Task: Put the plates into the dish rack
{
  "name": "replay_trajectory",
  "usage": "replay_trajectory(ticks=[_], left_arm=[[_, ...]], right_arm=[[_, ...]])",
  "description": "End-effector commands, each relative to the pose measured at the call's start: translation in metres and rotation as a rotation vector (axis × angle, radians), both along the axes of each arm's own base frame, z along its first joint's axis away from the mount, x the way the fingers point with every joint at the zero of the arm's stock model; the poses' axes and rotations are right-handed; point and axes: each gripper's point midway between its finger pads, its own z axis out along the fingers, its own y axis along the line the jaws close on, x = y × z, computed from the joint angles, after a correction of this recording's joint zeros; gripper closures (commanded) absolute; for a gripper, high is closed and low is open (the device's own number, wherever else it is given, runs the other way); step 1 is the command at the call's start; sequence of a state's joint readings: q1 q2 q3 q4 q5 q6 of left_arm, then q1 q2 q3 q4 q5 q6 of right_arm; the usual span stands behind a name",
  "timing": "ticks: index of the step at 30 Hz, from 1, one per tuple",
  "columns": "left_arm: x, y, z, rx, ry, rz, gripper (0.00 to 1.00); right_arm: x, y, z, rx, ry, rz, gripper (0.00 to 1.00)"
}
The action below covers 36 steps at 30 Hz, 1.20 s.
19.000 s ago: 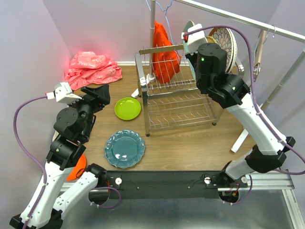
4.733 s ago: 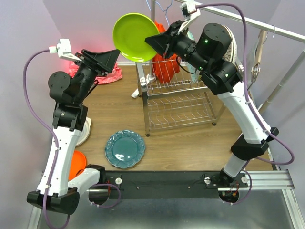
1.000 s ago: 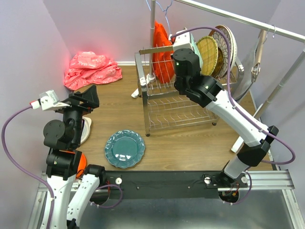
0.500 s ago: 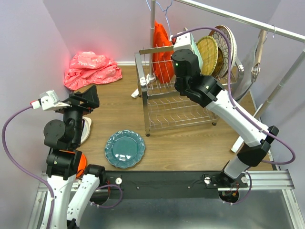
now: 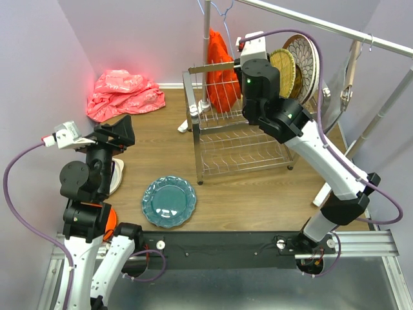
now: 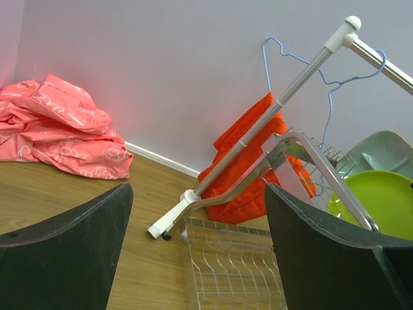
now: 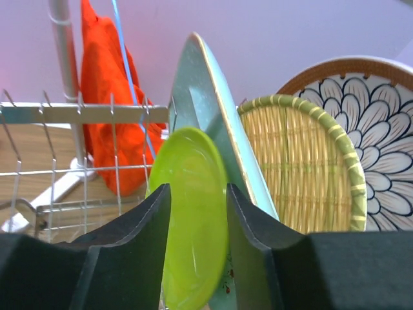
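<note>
The dish rack (image 5: 239, 145) stands at the back of the table. On its upper tier a lime green plate (image 7: 193, 219) stands on edge against a mint tray (image 7: 213, 116), then a woven-yellow plate (image 7: 303, 168) and a white petal-patterned plate (image 7: 374, 129). My right gripper (image 7: 197, 188) is open, one finger on each side of the lime plate's rim. A teal scalloped plate (image 5: 169, 201) lies flat near the front. An orange plate (image 5: 106, 223) and a pale plate (image 5: 116, 174) sit partly hidden under my left arm. My left gripper (image 6: 199, 194) hangs open and empty, facing the rack.
A pink cloth (image 5: 126, 93) is heaped in the back left corner. A red-orange cloth (image 5: 219, 71) hangs on a hanger from the metal clothes rail (image 5: 322, 26) behind the rack. The rail's white foot (image 6: 169, 225) rests beside the rack. Purple walls close the left and back.
My right gripper's jaws have spread apart around the lime green plate, which stays standing in the rack, and that wrist has shifted slightly right. The left arm has moved a little.
</note>
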<state>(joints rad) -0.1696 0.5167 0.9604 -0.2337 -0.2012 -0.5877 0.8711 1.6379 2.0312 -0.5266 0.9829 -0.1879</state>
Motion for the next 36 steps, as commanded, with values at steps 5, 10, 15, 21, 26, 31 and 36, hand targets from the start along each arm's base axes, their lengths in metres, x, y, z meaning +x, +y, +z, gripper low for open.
replay_trajectory(ticks=[5, 10, 15, 21, 26, 31, 36], left_arm=[[0.005, -0.002, 0.004, 0.004, -0.010, -0.008, 0.08], [0.006, -0.003, 0.006, 0.009, -0.010, -0.010, 0.08], [0.007, -0.004, 0.007, 0.011, -0.007, -0.014, 0.08], [0.008, -0.005, 0.008, 0.013, -0.006, -0.022, 0.08], [0.009, -0.009, 0.003, 0.022, 0.016, -0.041, 0.08], [0.008, -0.015, -0.009, 0.038, 0.064, -0.077, 0.08], [0.006, -0.024, -0.025, 0.051, 0.132, -0.129, 0.08]], right_arm=[[-0.011, 0.014, 0.033, 0.034, -0.042, 0.159, 0.46], [-0.018, 0.029, 0.041, 0.032, -0.052, 0.279, 0.43], [-0.023, 0.037, 0.049, 0.026, -0.065, 0.357, 0.42], [-0.032, 0.050, 0.058, 0.031, -0.083, 0.463, 0.36], [-0.044, 0.071, 0.067, 0.017, -0.107, 0.620, 0.18], [-0.052, 0.091, 0.068, 0.040, -0.107, 0.734, 0.00], [-0.059, 0.106, 0.067, 0.059, -0.108, 0.814, 0.00]])
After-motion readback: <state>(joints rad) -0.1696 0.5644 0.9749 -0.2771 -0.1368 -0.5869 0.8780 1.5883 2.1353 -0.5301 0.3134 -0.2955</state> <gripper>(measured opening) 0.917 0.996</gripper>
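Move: The green plate stands on edge in the rack's top tier, between and in front of my right fingertips, its middle about 6 cm ahead and 3 cm below. The turquoise plate stands some 4 cm to its right and 2 cm farther out. The woven plate is roughly 10 cm right of my hand and 10 cm ahead; the orange cloth hangs some 16 cm ahead, 7 cm left and lower. From my left hand the green plate is about 36 cm right, 20 cm ahead, nearly level. I back my right hand off the green plate: first a short lift, then a sweep left that keeps climbing and draws back, about 9 cm left, 5 to 6 cm up and 4 cm back. The wrist swings some 40 degrees counter-clockwise as my half-open fingers spread fully. My left hand only eases a little down and forward, open and empty. ##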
